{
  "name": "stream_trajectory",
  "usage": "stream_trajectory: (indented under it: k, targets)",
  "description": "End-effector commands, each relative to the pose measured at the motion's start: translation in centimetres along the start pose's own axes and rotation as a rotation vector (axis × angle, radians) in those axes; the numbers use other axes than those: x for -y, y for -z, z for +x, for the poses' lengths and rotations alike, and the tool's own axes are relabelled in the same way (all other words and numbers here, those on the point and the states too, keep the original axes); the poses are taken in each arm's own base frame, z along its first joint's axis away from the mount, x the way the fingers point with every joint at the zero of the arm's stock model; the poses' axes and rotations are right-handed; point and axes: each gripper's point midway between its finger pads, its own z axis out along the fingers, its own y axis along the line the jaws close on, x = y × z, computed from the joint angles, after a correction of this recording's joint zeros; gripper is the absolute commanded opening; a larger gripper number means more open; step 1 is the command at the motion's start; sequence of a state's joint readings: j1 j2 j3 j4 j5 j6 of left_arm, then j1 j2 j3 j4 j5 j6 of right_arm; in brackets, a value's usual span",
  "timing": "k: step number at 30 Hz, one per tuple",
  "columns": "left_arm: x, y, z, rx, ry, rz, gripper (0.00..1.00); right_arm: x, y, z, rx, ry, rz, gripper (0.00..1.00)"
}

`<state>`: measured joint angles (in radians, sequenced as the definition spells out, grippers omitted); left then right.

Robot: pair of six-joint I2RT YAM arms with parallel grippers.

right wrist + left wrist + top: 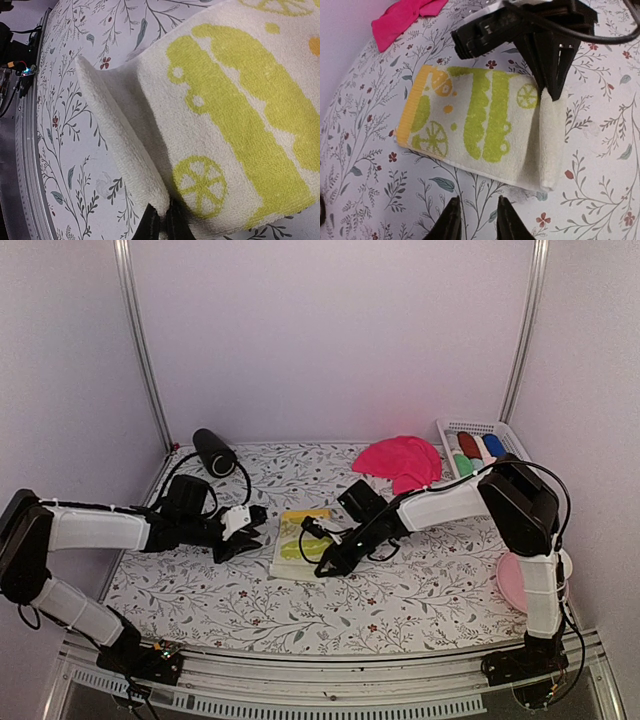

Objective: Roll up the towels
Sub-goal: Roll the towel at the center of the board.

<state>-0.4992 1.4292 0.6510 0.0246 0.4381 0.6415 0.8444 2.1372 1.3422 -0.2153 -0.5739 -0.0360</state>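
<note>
A pale towel printed in lime green and yellow lies flat in the middle of the table. Its near edge is lifted into a fold. My right gripper is shut on the corner of that folded edge, and it comes in from the right. My left gripper hovers just off the towel's left side; it is open by a narrow gap, with nothing between its fingers. A hot pink towel lies crumpled at the back right. Rolled towels in red, blue and green fill a basket.
A white basket stands at the back right corner. A black cylinder lies at the back left. A pink plate sits at the right edge behind the right arm. The floral cloth covers the table.
</note>
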Motion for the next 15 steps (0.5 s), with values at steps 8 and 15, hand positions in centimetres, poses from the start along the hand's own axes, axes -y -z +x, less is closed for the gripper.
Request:
stream_trajectory:
  k: [8,15]
  targets:
    - [5.2,1.0,-2.2,0.122,-0.585,-0.082,0.25,2.1,-1.2,2.2,-0.075,-0.145,0.002,0.03]
    - [7.9,-0.8,-0.7,0.059,-0.719,-0.052,0.28,2.2,-1.3,2.2,-0.077,-0.15,0.002,0.03]
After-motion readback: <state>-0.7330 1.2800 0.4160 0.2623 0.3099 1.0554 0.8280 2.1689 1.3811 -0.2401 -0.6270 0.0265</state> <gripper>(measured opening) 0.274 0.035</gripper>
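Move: The left end of the near folded edge lies about 5 cm to the left hand's right, 4 cm back and 7 cm below. The towel's flat printed part is about 10 cm right, 4 cm ahead and 8 cm below. From the right hand, already pinching that edge's right end, the left end is some 10 cm left, level with it; the flat part's middle is about 4 cm left and 7 cm ahead. The left hand, partly open, swings back about 7 cm, then also right, turning clockwise, towards the right-hand-pinched edge's free end. ##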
